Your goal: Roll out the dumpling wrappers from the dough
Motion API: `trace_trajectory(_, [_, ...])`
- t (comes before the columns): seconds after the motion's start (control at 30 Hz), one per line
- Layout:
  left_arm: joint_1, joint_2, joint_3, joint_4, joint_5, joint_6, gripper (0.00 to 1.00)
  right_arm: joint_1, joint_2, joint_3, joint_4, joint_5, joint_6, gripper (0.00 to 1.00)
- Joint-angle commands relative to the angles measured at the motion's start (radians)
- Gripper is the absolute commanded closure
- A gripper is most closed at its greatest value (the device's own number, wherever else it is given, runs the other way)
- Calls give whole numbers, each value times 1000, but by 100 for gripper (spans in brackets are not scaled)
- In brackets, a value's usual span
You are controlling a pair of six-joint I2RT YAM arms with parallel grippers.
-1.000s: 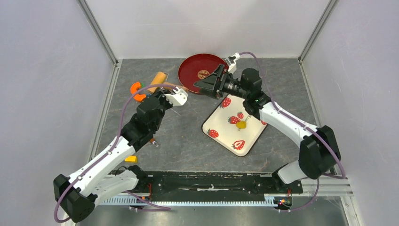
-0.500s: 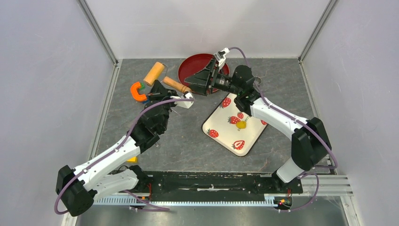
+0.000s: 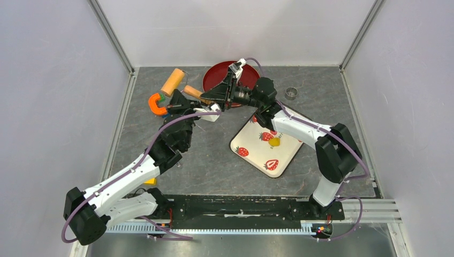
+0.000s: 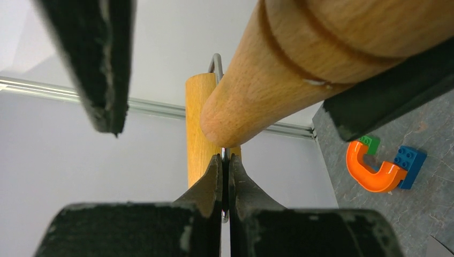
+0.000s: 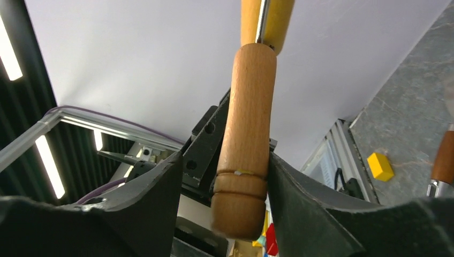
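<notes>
The wooden rolling pin has a thick roller (image 3: pixel 175 81) and a slimmer handle (image 3: pixel 193 92). My left gripper (image 3: pixel 183 97) is shut on the thin metal rod (image 4: pixel 224 155) that joins roller (image 4: pixel 199 123) and handle (image 4: pixel 278 75), and holds the pin above the table. My right gripper (image 3: pixel 210 97) stands around the handle (image 5: pixel 246 139). One of its fingers (image 5: pixel 300 193) touches the wood; a gap shows at the other. A yellow lump of dough (image 3: pixel 274 142) lies on the strawberry tray (image 3: pixel 251 140). The dumpling wrappers are hidden.
A red plate (image 3: pixel 251 76) sits at the back, partly under my right gripper. A small metal cup (image 3: pixel 291 92) stands back right. An orange U-shaped piece (image 3: pixel 156 104) with toy bricks lies back left. A yellow block (image 3: pixel 149 181) lies near the left arm's base.
My right gripper swung left across the red plate to the pin's handle, and its jaws narrowed around it. The left gripper raised the pin a little, then held still.
</notes>
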Motion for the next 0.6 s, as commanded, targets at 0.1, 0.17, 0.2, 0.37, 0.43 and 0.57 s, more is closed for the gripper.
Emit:
trace_trajectory(0.1, [-12, -5, 52, 90, -26, 37, 98, 15, 58, 73, 192, -28, 112, 52])
trace_trajectory(0.17, [-13, -4, 52, 89, -32, 35, 98, 19, 63, 83, 179, -36, 108, 55])
trace_trajectory(0.2, [-14, -4, 51, 90, -33, 35, 98, 20, 62, 83, 171, -34, 104, 57])
trace_trajectory(0.37, [-16, -8, 51, 89, -39, 32, 98, 19, 56, 65, 150, -14, 86, 70])
trace_trajectory(0.43, [-17, -10, 49, 89, -42, 31, 98, 19, 54, 60, 151, -3, 83, 77])
trace_trajectory(0.57, [-19, -19, 44, 86, -44, 24, 98, 18, 55, 62, 161, 14, 78, 93])
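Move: Just off the right fingertips lies the wooden handle of the rolling pin; its middle is about 3 cm to the left and 1 cm ahead, level with the open fingers straddling its free end. The wooden roller sits some 11 cm left and 5 cm ahead, also about level, and the red plate roughly 24 cm ahead, 7 cm right and 33 cm below. From the left hand, already pinching the metal frame, the handle's middle is some 6 cm right and 1 cm back, at its height. Closing on the wooden handle, the right fingers go from well over half open to a bit over a third and pinch it from above and below near its free end, while the hand eases about 1 cm left along the handle towards the roller and rolls a few degrees. The left hand stays nearly in place, keeping its pinch on the metal frame. ##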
